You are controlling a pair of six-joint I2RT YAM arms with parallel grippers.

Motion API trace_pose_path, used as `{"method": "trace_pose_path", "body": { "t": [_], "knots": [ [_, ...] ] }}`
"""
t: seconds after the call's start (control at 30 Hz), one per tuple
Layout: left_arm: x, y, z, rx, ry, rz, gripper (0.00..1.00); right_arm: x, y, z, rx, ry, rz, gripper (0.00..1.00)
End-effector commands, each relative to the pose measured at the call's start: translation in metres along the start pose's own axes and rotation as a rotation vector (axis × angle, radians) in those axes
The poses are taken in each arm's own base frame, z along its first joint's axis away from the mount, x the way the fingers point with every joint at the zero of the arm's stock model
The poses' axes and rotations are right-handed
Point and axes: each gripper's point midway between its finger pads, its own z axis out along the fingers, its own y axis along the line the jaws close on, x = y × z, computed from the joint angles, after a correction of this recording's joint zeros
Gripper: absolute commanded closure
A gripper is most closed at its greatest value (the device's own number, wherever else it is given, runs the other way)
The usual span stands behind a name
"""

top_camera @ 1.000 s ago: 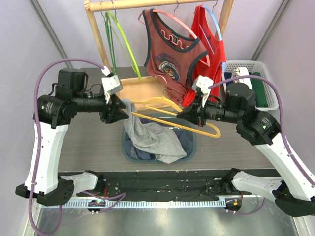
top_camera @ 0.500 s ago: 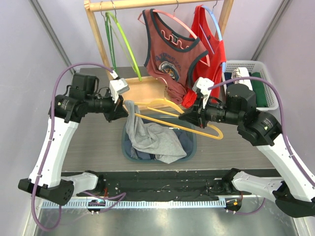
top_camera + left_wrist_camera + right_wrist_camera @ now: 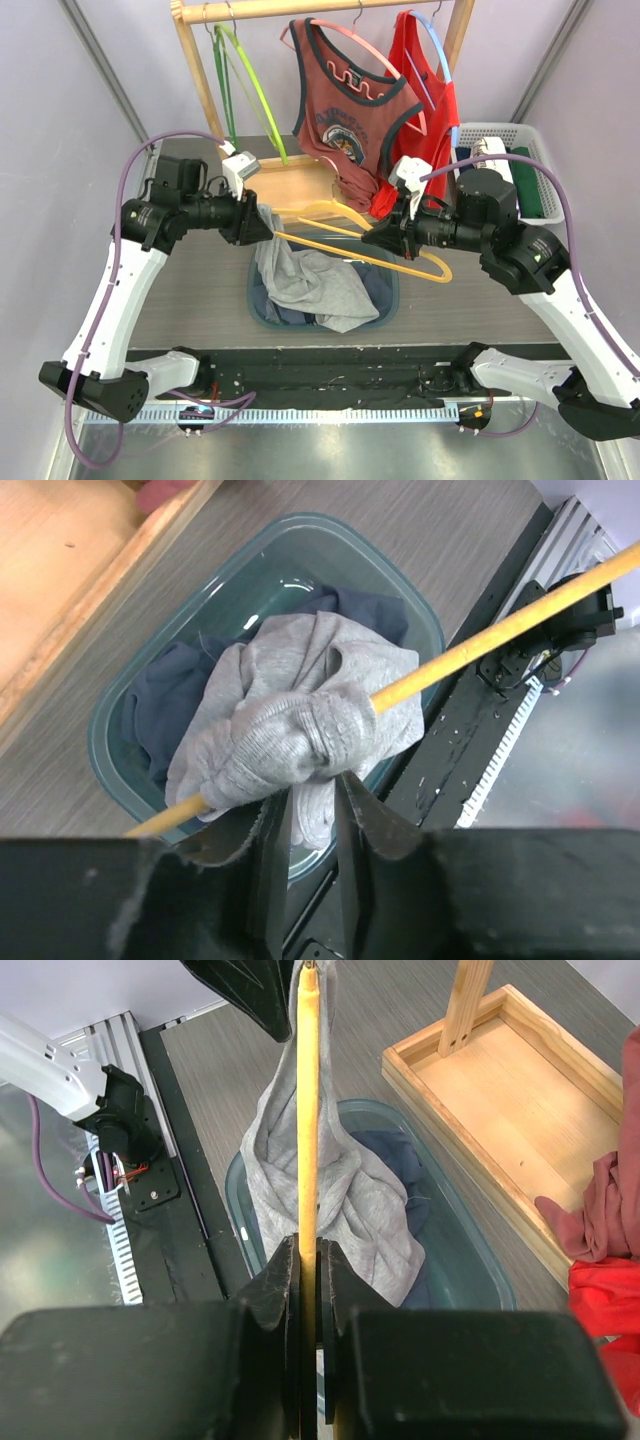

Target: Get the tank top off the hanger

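A grey tank top (image 3: pixel 300 280) hangs bunched over the left end of a yellow hanger (image 3: pixel 380 258) and trails down into a teal bin (image 3: pixel 392 300). My right gripper (image 3: pixel 368 236) is shut on the hanger's bar (image 3: pixel 308 1110), seen at its jaws (image 3: pixel 309 1245). My left gripper (image 3: pixel 262 226) sits at the hanger's left end. In the left wrist view its jaws (image 3: pixel 312 785) stand a little apart, just below the wad of tank top (image 3: pixel 300 735) wrapped round the bar (image 3: pixel 480 640). No cloth is pinched between them.
A wooden rack (image 3: pixel 200 80) with a tray base (image 3: pixel 290 185) stands behind. On it hang a maroon top (image 3: pixel 345 110), a red top (image 3: pixel 425 90) and green hangers (image 3: pixel 235 80). A white basket (image 3: pixel 530 175) is at the right. Dark blue cloth (image 3: pixel 150 705) lies in the bin.
My left arm has moved right, up to the hanger's left end and the tank top. The right gripper and hanger have stayed almost still.
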Motion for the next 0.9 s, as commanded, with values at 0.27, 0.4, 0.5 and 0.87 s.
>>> {"method": "trace_pose_path", "body": {
  "t": [0.27, 0.4, 0.5, 0.87],
  "knots": [
    [-0.020, 0.013, -0.003, -0.105, -0.095, -0.010, 1.00, -0.023, 0.006, -0.014, 0.004, -0.082, -0.025, 0.99],
    [-0.030, 0.015, -0.014, -0.150, -0.112, 0.022, 1.00, -0.018, 0.006, -0.017, 0.015, -0.066, -0.011, 0.98],
    [-0.038, 0.015, -0.025, -0.183, -0.132, 0.028, 1.00, -0.015, 0.006, -0.023, 0.032, -0.065, -0.012, 0.99],
    [-0.059, 0.041, -0.042, -0.357, -0.167, 0.049, 1.00, 0.017, 0.017, -0.064, 0.087, 0.020, 0.015, 0.98]
  ]
}}
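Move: The grey tank top's bunched end, still threaded on the yellow hanger, sits right at the left fingertips, about 1 cm ahead, 1 cm right and 1 cm below. The hanger's middle is some 14 cm right, 3 cm back and 5 cm up; the bin lies roughly 9 cm right, 3 cm ahead and 25 cm below. From the right hand, which already holds the hanger, the bunch is about 17 cm left, 5 cm ahead and 6 cm lower. Left pinches the tank top, drawing it forward-left and up about 6 cm; right pulls the hanger back-right. ##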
